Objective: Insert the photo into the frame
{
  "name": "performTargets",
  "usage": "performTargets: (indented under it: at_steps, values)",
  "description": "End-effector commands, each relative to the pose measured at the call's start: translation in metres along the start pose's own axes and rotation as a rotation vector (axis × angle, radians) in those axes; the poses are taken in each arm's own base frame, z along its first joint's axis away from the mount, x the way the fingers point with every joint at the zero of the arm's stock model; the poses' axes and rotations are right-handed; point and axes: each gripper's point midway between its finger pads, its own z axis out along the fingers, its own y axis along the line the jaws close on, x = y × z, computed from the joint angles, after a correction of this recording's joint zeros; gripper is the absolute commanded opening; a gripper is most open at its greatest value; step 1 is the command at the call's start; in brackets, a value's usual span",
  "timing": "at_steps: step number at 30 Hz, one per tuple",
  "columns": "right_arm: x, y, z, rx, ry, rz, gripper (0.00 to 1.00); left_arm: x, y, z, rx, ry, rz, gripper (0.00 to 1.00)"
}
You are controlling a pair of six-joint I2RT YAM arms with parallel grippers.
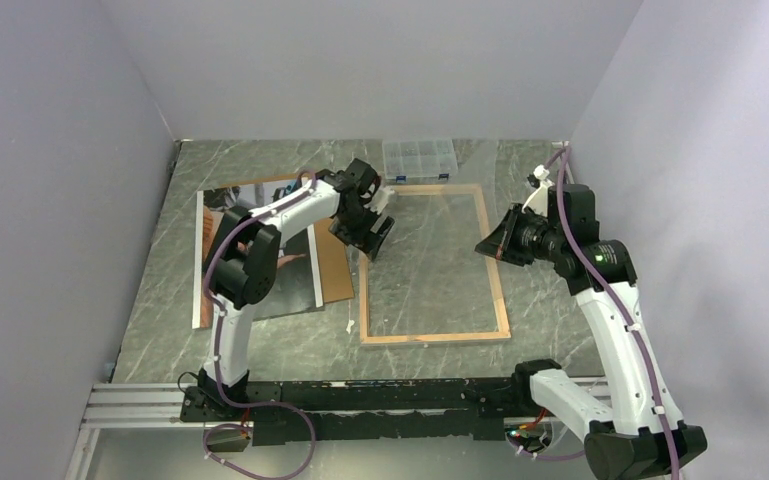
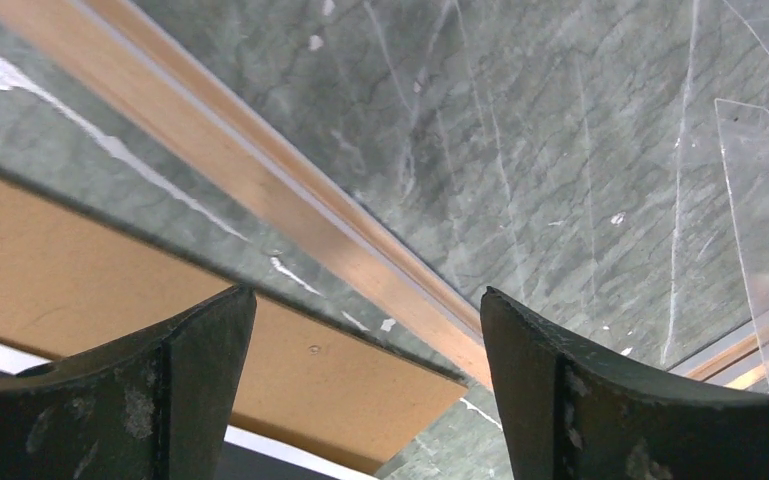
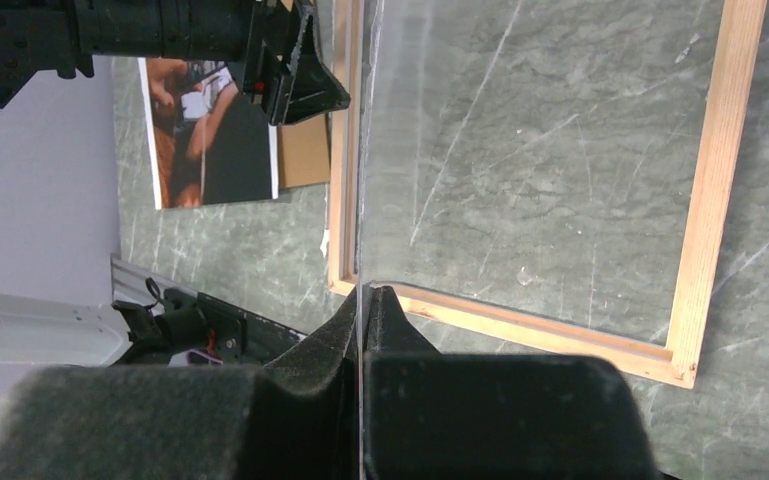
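Observation:
The frame lies flat mid-table with its light wood back up. My right gripper is shut on the frame's clear pane, which it holds up on edge over the frame. In the right wrist view the pane runs as a thin line down between the closed fingers. My left gripper hangs open over the frame's left rail, its fingers holding nothing. The photo lies to the left, partly under the left arm and also showing in the right wrist view.
A brown backing board lies under the photo, sticking out on its right side. A clear plastic compartment box stands at the back beyond the frame. A small white scrap lies near the frame's near left corner. Grey walls enclose the table.

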Motion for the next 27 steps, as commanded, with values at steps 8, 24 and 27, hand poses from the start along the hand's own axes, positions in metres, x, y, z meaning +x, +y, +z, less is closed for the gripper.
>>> performTargets:
  at_steps: [8, 24, 27]
  values:
    - [-0.003, 0.006, 0.000, -0.047, -0.032, -0.010, 0.00, 0.028, -0.007, 0.025, -0.010, 0.057, 0.038, 0.66]
    - [0.001, 0.026, 0.001, -0.170, -0.040, 0.076, 0.00, 0.064, 0.017, 0.028, -0.138, 0.105, 0.124, 0.60]
    - [-0.004, 0.029, 0.001, -0.182, -0.054, 0.080, 0.00, 0.054, 0.016, 0.021, -0.144, 0.081, 0.133, 0.60]
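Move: Just under the left hand lies the left rail of the wooden frame, its middle about 2 cm back, level sideways and some 4 cm down. The backing board centres roughly 18 cm left and 2 cm ahead, the photo about 22 cm left and level fore and aft, both 5 cm below. From the right hand, holding the clear sheet, the frame's middle is some 9 cm ahead, 7 cm left and 25 cm down. Sinking about 3.5 cm and drawing back some 2.5 cm, the left hand sets its partly closing fingers astride the frame's left rail, then eases roughly 1.5 cm left with the rail between them, dragging the frame towards the backing board. The right hand keeps its pinch on the clear sheet, lowering slightly, then shifting left with a small roll. ##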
